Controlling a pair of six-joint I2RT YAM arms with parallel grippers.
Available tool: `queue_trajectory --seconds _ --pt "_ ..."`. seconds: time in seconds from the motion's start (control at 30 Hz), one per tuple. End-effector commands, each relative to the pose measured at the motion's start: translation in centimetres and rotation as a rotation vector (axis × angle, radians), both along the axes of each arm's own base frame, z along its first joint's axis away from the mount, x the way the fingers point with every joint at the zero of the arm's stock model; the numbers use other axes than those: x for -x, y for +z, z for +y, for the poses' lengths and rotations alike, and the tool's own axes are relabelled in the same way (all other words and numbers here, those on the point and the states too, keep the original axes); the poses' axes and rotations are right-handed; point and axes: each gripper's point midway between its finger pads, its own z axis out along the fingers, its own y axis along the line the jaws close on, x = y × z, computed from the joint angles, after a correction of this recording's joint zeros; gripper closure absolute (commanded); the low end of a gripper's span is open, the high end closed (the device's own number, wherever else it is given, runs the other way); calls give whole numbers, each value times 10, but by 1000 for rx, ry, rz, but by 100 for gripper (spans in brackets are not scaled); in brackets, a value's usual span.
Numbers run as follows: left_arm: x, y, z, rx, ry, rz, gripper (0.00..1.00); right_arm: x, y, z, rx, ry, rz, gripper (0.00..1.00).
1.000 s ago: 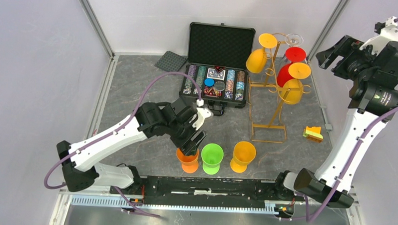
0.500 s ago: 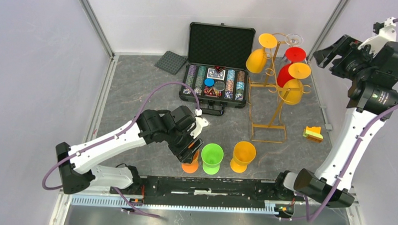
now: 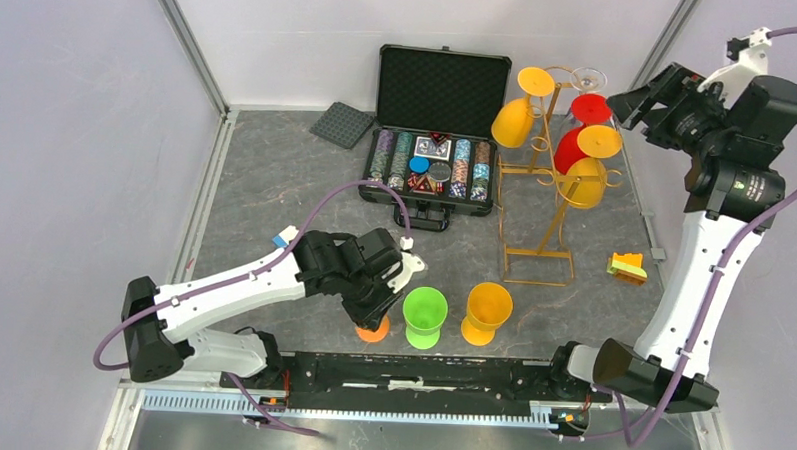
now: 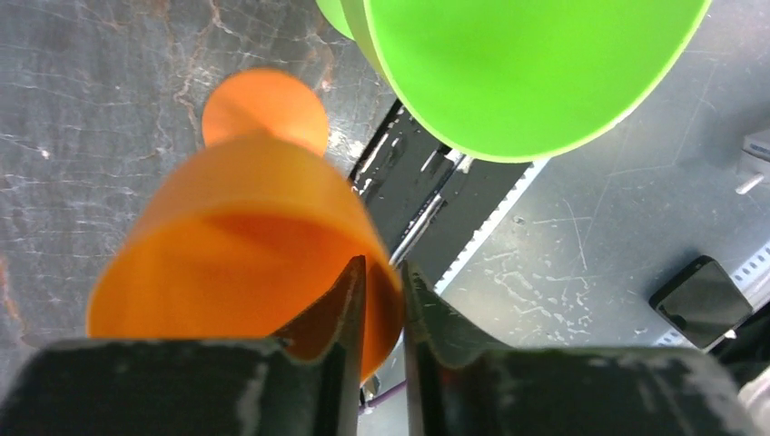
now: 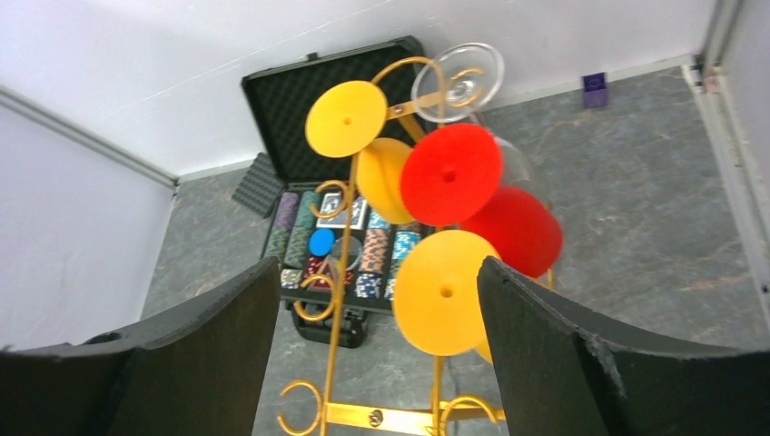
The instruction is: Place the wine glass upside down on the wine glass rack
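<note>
An orange wine glass (image 4: 236, 236) stands upright near the table's front edge. Only its foot (image 3: 373, 332) shows in the top view. My left gripper (image 3: 380, 292) is above it, and its jaws (image 4: 381, 282) are shut on the bowl's rim, one finger inside and one outside. The gold wire wine glass rack (image 3: 539, 255) stands right of centre, with two yellow glasses, a red glass and a clear glass hanging upside down from it. My right gripper (image 3: 659, 99) is open and empty, high at the rear right, looking down on the rack (image 5: 336, 309).
A green glass (image 3: 423, 311) stands right beside the orange one and fills the top of the left wrist view (image 4: 527, 64). A yellow-orange glass (image 3: 488, 308) stands further right. An open black poker chip case (image 3: 432, 166) is at the back, and a small yellow block (image 3: 626, 266) lies at the right.
My left gripper has come down and toward the front edge onto the orange glass, and now covers its bowl. My right arm has shifted slightly left and back.
</note>
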Motion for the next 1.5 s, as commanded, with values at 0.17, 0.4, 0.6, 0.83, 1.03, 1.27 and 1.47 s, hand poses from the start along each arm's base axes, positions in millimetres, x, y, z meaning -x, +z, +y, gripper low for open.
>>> queue_trajectory --seconds 0.17,0.4,0.6,0.83,1.03,1.27,1.47 --pt "-30 18 9 -41 50 -177 98 -16 14 38 -32 108 -41 17" --pt "-90 95 29 -49 205 -531 98 -20 26 65 -54 196 -71 18" --pt "-125 179 27 77 324 -754 98 -11 57 103 -118 331 -176 20" --pt "-128 287 -12 531 357 -861 98 -1 63 145 -181 510 -200 20" --pt "-121 333 -23 753 346 -897 98 9 47 196 -254 662 -147 23" --pt "-116 350 -28 838 347 -889 98 20 1 260 -264 794 -24 28" --pt "-112 351 -25 868 368 -862 98 30 -8 302 -292 907 -2 43"
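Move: The left gripper straddles the orange glass's rim; the glass's middle is about 3 cm ahead of it, 2 cm to its left and 6 cm below. From this hand the green glass stands some 9 cm right and 3 cm ahead, the near yellow glass about 23 cm right and 4 cm ahead. From the right gripper the orange glass is roughly 45 cm left, 22 cm back and 37 cm lower, and the rack's middle about 8 cm left, 4 cm ahead, 26 cm below. Close the left fingers onto the orange glass's rim wall, then lift about 32 cm and carry it some 12 cm forward, swinging the wrist so the foot turns towards the right gripper. Meanwhile sweep the right gripper some 28 cm left, away over the rack to the foot, turning about 50 degrees counter-clockwise and starting to close its fingers around the foot. ##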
